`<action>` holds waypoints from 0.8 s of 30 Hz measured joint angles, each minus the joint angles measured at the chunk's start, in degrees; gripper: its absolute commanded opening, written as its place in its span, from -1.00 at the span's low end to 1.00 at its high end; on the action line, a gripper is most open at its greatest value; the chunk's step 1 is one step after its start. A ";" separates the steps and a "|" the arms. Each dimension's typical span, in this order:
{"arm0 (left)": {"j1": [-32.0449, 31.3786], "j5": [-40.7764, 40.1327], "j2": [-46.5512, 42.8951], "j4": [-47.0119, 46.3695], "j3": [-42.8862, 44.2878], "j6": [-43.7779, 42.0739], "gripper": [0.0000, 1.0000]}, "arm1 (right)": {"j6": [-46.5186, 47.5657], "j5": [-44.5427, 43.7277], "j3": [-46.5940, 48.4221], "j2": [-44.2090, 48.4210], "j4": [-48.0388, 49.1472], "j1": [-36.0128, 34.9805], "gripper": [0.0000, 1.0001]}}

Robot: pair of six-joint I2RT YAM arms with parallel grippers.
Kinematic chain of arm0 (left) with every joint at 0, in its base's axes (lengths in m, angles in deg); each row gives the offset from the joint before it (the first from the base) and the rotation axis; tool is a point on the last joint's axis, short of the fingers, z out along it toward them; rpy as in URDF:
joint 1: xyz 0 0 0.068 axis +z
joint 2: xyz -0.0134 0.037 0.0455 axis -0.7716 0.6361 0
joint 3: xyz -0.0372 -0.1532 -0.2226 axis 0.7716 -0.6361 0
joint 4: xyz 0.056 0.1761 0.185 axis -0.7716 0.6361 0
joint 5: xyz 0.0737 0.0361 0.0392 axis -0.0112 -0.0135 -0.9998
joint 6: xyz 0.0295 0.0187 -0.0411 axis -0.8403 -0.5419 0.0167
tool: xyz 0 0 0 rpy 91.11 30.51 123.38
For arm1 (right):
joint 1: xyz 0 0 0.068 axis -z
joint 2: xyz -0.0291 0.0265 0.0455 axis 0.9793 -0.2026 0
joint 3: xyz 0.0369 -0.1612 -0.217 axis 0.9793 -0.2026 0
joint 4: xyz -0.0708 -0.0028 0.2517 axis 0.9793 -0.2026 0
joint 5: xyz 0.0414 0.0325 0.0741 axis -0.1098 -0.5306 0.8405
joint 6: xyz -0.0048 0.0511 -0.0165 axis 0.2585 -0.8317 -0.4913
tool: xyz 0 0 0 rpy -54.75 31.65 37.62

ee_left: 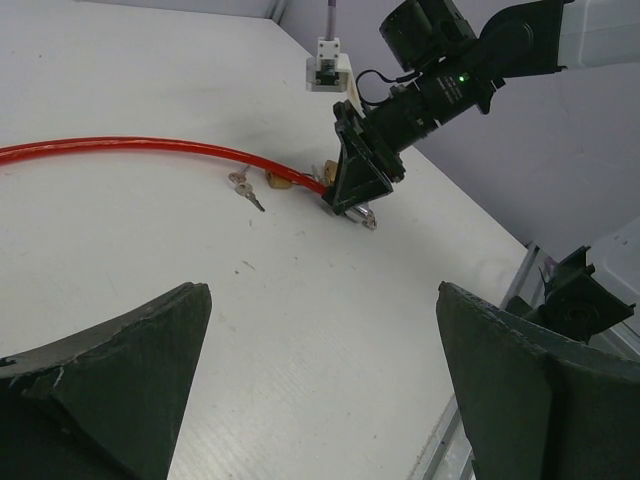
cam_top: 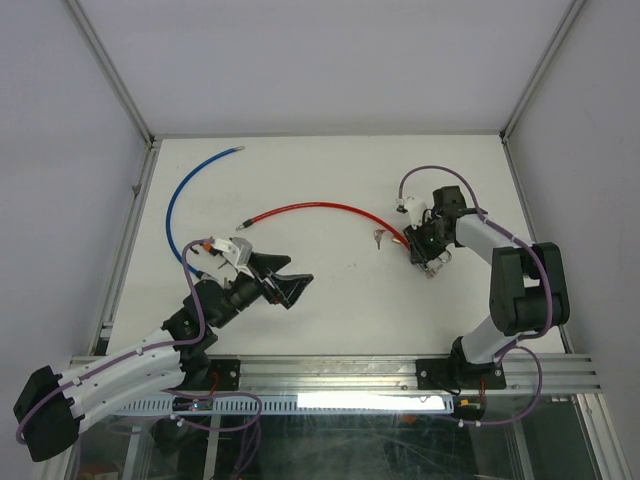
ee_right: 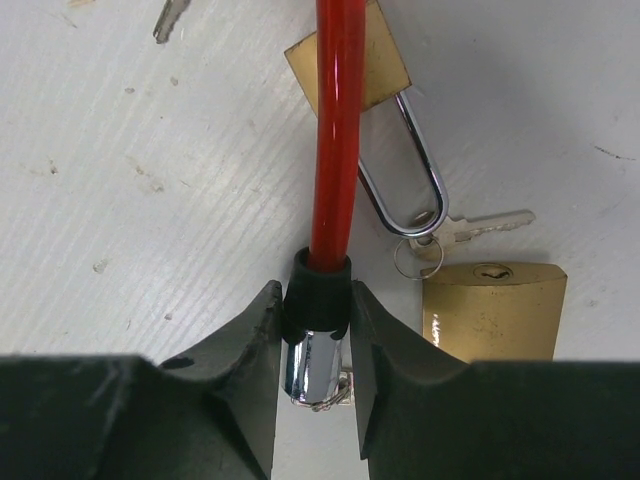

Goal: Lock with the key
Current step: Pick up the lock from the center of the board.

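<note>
My right gripper (ee_right: pixel 312 292) is shut on the end of the red cable (ee_right: pixel 340 120), its fingers pressing both sides of the black sleeve and chrome tip. A brass padlock (ee_right: pixel 492 312) lies just right of the fingers, with a small key (ee_right: pixel 485 224) on a ring beside it. A second brass padlock (ee_right: pixel 380 62) with a long steel shackle (ee_right: pixel 412 172) lies under the cable. Another key (cam_top: pixel 378 238) rests on the table left of the right gripper (cam_top: pixel 426 258). My left gripper (cam_top: pixel 286 286) stands open over bare table at the near left, holding nothing.
A blue cable (cam_top: pixel 175 200) curves along the far left of the white table (cam_top: pixel 330 310). The red cable (cam_top: pixel 310 208) arcs across the middle to a metal tip at its left end. Frame posts stand at the back corners.
</note>
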 measured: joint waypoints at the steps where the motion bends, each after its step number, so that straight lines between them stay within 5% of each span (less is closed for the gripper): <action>1: 0.00 0.00 -0.07 0.00 -0.02 -0.02 0.98 | 0.02 0.00 0.00 0.02 -0.04 0.00 -1.00; 13: 0.00 1.51 2.21 -0.22 1.05 -5.57 0.98 | 2.82 0.11 0.68 11.37 -3.43 -0.94 -1.00; 24: 0.00 20.31 26.27 -20.57 4.52 -33.44 0.98 | 3.93 2.78 3.34 14.56 -8.87 -2.34 -1.00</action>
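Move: The red cable lock's black-collared end, with its silver cylinder, is already in the right fingers, just over the board. From there the big brass padlock lies about 4 cm ahead and 4 cm right, the small padlock 6 cm ahead and 4 cm left, and the loose keys 7 cm ahead and 11 cm left. From the left hand, the lock end is some 29 cm right, 8 cm ahead and 16 cm lower; the loose keys are about 19 cm right and 15 cm ahead. The red lock's end, still pinched at its black collar, is lifted almost straight up about 8 cm by the right hand, which tips its fingers outward and drifts slightly left and back near the top. The open left hand starts later, going about 6 cm right towards the lock and sinking a little at the last, while it rolls some 35 degrees and swings its fingers clockwise. ##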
